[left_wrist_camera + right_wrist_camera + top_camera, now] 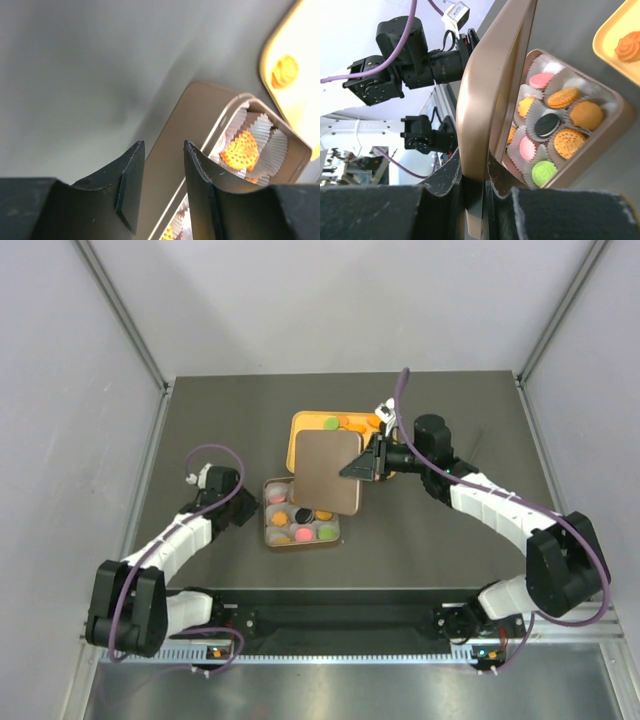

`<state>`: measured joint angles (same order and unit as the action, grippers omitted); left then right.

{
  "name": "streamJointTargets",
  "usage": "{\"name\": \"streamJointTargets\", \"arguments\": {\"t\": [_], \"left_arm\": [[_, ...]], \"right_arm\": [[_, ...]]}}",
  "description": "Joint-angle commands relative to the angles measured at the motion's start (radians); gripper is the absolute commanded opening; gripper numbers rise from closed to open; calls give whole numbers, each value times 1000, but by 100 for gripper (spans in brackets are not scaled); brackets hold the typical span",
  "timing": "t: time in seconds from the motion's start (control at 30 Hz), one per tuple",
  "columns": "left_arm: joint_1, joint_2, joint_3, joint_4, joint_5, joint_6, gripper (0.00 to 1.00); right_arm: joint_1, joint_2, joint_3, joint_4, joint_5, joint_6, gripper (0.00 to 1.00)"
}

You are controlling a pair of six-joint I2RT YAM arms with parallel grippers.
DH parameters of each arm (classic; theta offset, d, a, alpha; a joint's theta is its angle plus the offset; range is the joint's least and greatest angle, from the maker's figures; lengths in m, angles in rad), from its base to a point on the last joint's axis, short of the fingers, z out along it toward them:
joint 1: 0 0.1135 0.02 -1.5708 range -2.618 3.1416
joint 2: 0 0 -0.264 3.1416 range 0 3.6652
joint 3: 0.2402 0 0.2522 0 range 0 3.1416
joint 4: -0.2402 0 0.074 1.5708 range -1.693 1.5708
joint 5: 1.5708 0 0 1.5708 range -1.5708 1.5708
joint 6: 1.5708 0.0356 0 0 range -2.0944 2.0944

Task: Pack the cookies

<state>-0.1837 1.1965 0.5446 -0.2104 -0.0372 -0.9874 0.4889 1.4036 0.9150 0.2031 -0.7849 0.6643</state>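
The cookies lie in white paper cups inside a bronze tin: orange, pink, green and one black. More cookies rest on a yellow tray behind it. My right gripper is shut on the edge of the bronze lid, which hangs tilted over the tin's far side. In the right wrist view the gripper pinches the lid between both fingers. My left gripper sits by the tin's left side. Its fingers stand a little apart, the tin's wall showing beyond the gap.
The dark table is bounded by grey walls at left, right and back. The yellow tray with an orange cookie lies just past the tin. The arms' bases stand along the near edge.
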Motion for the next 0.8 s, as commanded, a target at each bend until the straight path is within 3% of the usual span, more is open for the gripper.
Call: {"name": "streamJointTargets", "arguments": {"t": [0.0, 0.13, 0.4, 0.63, 0.77], "left_arm": [[-62, 6, -3, 89, 33, -49, 42], [-117, 14, 0, 111, 20, -79, 42], [-122, -43, 31, 63, -61, -40, 47], [-22, -98, 71, 9, -58, 10, 56], [35, -155, 90, 5, -32, 45, 68]], "right_arm": [[-15, 1, -27, 170, -56, 64, 0], [-22, 1, -68, 223, -63, 96, 0], [-55, -6, -111, 257, -96, 124, 0], [-59, -2, -133, 318, -117, 176, 0], [-59, 5, -140, 352, -122, 204, 0]]}}
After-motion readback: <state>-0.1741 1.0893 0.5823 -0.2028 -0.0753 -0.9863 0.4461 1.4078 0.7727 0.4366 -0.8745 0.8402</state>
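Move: The open cookie box stands right beside the left hand, its middle about 13 cm to the right, 3 cm back and a couple of centimetres lower, with the yellow tray roughly 27 cm right and 17 cm ahead. From the right hand the box's middle is some 17 cm left, 1 cm back and 20 cm below; the held lid's middle is about 11 cm left, level fore and aft and 2 cm lower, the tray about 4 cm left, 19 cm ahead and 22 cm down. Rightwards along the table, the left hand goes on pushing the box's left wall with its fingers for about 4 cm, then comes free of the wall, swinging back left and up some 4 cm each and slightly forward while the fingers open wider. The right hand keeps the lid pinched by its right edge over the box, sinking a little with a slight tilt. ##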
